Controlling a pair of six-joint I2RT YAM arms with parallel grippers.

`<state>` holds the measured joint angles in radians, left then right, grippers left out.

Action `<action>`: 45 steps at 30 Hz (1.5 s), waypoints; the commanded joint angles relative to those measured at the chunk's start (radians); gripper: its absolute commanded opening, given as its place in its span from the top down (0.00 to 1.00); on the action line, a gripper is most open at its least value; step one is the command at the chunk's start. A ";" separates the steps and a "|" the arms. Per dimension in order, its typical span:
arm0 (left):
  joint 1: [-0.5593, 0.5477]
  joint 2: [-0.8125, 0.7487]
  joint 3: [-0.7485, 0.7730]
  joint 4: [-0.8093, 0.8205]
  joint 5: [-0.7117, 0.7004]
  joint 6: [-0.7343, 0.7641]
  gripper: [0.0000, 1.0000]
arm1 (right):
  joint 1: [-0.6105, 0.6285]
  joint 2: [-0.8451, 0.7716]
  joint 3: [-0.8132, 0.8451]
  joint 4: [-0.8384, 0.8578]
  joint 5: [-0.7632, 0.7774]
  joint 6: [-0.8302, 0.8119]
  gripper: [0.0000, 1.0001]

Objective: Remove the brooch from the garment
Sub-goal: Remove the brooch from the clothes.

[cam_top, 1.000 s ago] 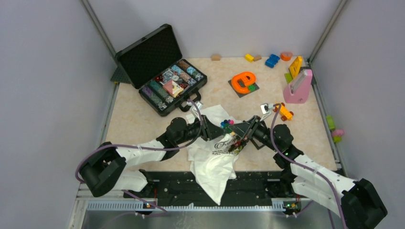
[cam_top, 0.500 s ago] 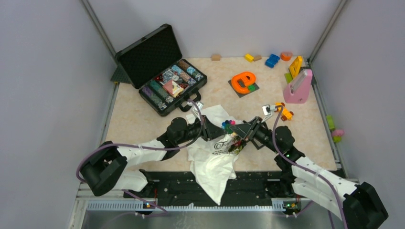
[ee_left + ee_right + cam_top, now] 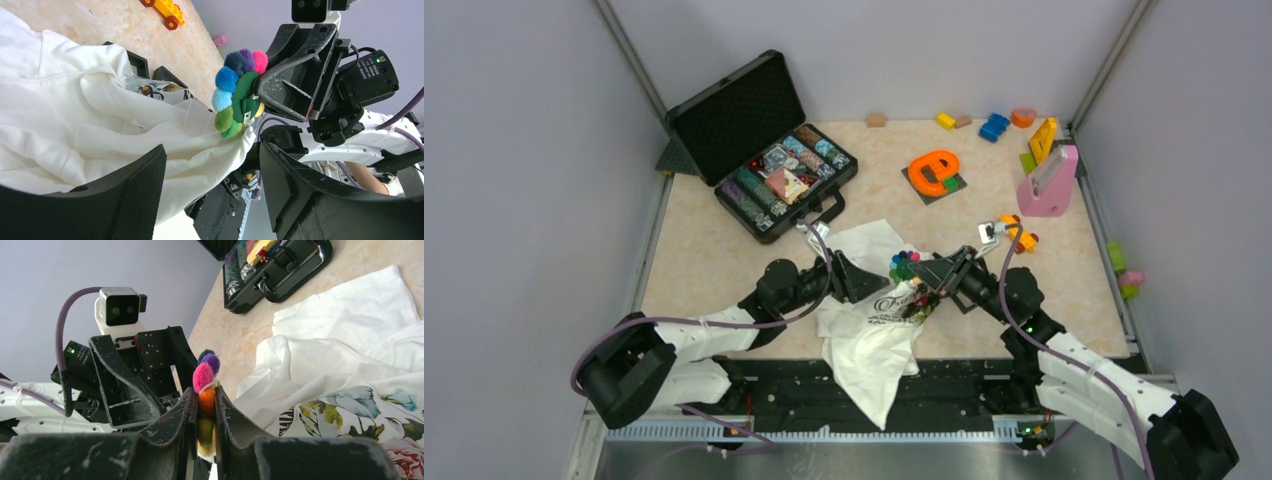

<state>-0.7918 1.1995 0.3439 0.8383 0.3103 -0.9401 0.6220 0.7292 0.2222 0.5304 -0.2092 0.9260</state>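
The brooch [image 3: 902, 265], a flower of fuzzy coloured balls, is pinched edge-on in my right gripper [image 3: 917, 273], which is shut on it. In the right wrist view its pink and purple petals [image 3: 205, 374] stick up above the closed fingers [image 3: 177, 415]. The garment [image 3: 869, 330], a white T-shirt with a floral print, lies crumpled below and hangs over the table's near edge. A fold of the garment [image 3: 75, 115] rises to the brooch's [image 3: 235, 95] lower edge. My left gripper [image 3: 212, 150] stands open just left of the brooch, with cloth lying between its fingers but not gripped.
An open black case [image 3: 774, 170] of chips stands at the back left. An orange toy car [image 3: 1022, 235] sits right of the grippers. Farther back are an orange e-shaped piece [image 3: 934, 172], a pink block [image 3: 1052, 180] and small coloured blocks [image 3: 994, 125].
My left gripper closed and then opened, and its arm drew back to the left, away from the brooch. The right gripper stays shut on the brooch and has shifted slightly right.
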 commanded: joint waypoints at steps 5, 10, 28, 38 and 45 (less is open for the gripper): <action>-0.047 -0.008 0.065 -0.077 0.100 0.164 0.26 | 0.015 0.037 0.053 -0.006 0.036 -0.066 1.00; -0.128 -0.022 0.139 -0.323 -0.053 0.353 0.35 | 0.015 0.043 0.080 -0.030 0.034 -0.099 1.00; -0.132 0.003 0.248 -0.500 -0.097 0.429 1.00 | 0.015 0.067 0.167 -0.125 -0.204 -0.702 1.00; -0.130 -0.043 0.289 -0.611 -0.136 0.452 1.00 | 0.021 0.108 0.191 -0.190 -0.251 -0.720 1.00; -0.129 -0.024 0.298 -0.626 -0.137 0.462 1.00 | 0.021 0.116 0.209 -0.192 -0.263 -0.624 0.95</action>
<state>-0.9237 1.1854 0.6006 0.2066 0.1925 -0.4984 0.6266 0.8394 0.3740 0.3260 -0.4397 0.2550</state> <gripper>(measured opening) 0.010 0.154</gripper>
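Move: The loose bit of garment the left hand will pinch hangs just under the brooch, about 5 cm to that hand's right, level in depth and some 3 cm lower. The brooch is roughly 2 cm ahead, 6 cm right and 2 cm above it; the case handle is about 17 cm ahead and 11 cm left, down on the table. From the right hand, already gripping its rim, the brooch's middle is some 2 cm left and 1 cm ahead. Left fingers pinch the garment right beside the brooch: wide open, the left hand draws back about 3 cm and right 2 cm, sinks to roughly 5 cm below its start while shutting, then eases up and left a little with the fingers kept shut; they tip down some 20 degrees. The right hand keeps its grip on the brooch, rolling about 35 degrees counter-clockwise as seen from behind it and sinking 2 cm. ##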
